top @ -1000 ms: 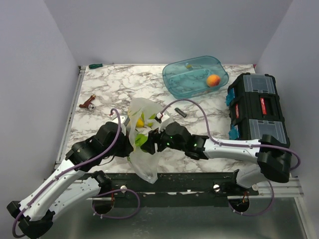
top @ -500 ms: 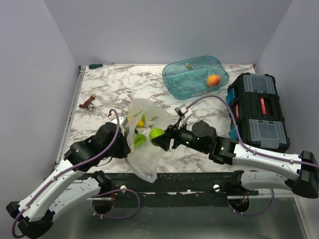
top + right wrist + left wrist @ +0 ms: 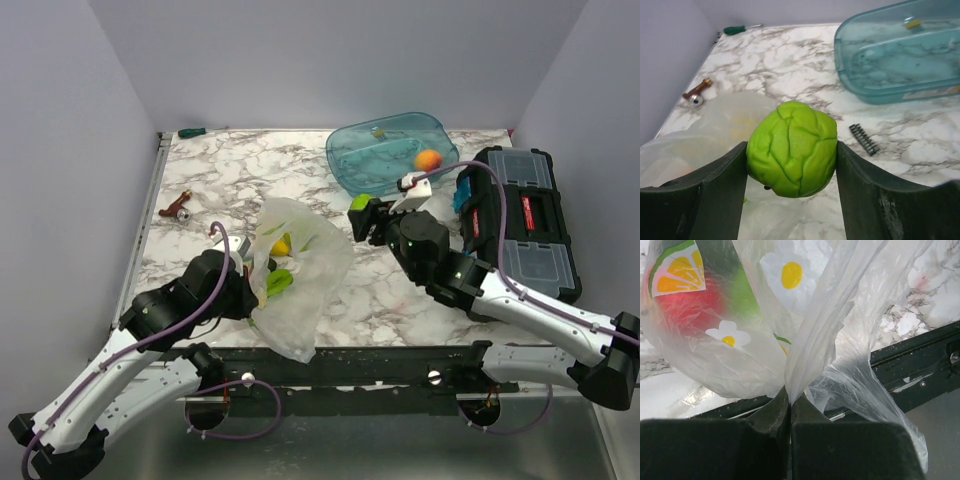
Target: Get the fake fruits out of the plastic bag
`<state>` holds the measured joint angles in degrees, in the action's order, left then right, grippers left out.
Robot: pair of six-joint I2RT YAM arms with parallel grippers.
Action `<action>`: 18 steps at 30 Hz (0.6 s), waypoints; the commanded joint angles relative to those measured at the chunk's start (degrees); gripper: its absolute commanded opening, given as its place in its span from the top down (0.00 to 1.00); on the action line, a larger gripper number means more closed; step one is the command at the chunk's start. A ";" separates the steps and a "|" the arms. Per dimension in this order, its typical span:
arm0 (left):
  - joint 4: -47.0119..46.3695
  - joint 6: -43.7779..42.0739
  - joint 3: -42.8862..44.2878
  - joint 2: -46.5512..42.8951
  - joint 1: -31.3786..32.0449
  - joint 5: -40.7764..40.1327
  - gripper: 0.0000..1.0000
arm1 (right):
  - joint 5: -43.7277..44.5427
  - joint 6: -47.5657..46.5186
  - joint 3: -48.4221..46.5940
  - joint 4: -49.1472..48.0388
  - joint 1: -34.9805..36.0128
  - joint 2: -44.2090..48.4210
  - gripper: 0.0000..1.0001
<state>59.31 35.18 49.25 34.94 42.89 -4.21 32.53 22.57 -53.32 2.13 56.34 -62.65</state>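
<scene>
The plastic bag [image 3: 295, 275] lies crumpled near the table's front edge, printed with lemon slices and flowers. Yellow [image 3: 283, 246] and green [image 3: 280, 282] fake fruits show through it. In the left wrist view a red fruit [image 3: 687, 307] and a green one [image 3: 742, 292] sit inside the bag [image 3: 805, 340]. My left gripper [image 3: 789, 402] is shut on a pinched fold of the bag. My right gripper [image 3: 792, 160] is shut on a wrinkled light-green fake fruit [image 3: 792, 147], held above the table right of the bag, also seen from above as the green fruit [image 3: 361, 203].
A teal tub [image 3: 392, 152] at the back holds an orange ball [image 3: 428, 160]. A black toolbox [image 3: 517, 220] stands at the right. A small spring [image 3: 863, 139], a screwdriver [image 3: 191, 132] and a small brown tool [image 3: 177, 208] lie on the marble.
My right gripper has pulled out of the bag with the light-green fruit and swung up and to the right, toward the tub. The left gripper keeps its hold on the bag.
</scene>
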 commanded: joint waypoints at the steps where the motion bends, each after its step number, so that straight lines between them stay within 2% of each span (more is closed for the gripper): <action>1: 0.59 1.51 0.01 1.52 0.26 -3.01 1.00 | 6.74 -6.26 -3.07 -6.69 -5.15 -4.10 0.99; 7: -0.08 1.60 -0.39 -0.21 0.26 -2.75 1.00 | -3.47 -1.96 -11.18 -7.75 -20.22 -17.84 0.99; 13: -0.04 2.74 -0.69 -1.10 0.26 -4.37 1.00 | -3.42 -4.08 -25.37 -6.86 -23.61 -38.04 0.99; 18: 1.51 3.63 -0.18 2.58 0.26 -5.51 1.00 | -7.23 -2.46 -42.46 1.99 -25.56 -55.82 0.99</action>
<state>59.44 37.39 49.25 34.70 42.89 -7.05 28.51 19.75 -84.97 -3.03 31.90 -107.81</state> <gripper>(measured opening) 0.002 0.644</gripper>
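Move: The right hand holds the green pepper high over the table. The middle of the blue bin lies some 27 cm ahead of it, 12 cm to its right and 25 cm below; the orange fruit in the bin is at about that distance ahead, roughly 19 cm right. The black clip is about 7 cm ahead, 1 cm right, far beneath; the plastic bag is 14 cm left and 3 cm back. From the left hand, the bin is about 42 cm ahead, 31 cm right. Keeping its grip on the green pepper, the right hand sweeps quickly forward about 24 cm to the left part of the blue bin, veering some 6 cm right on the way and then partly back left. It sinks about 7 cm, mostly late, while the wrist turns some 20 degrees clockwise. The left hand stays put, still pinching the bag. ##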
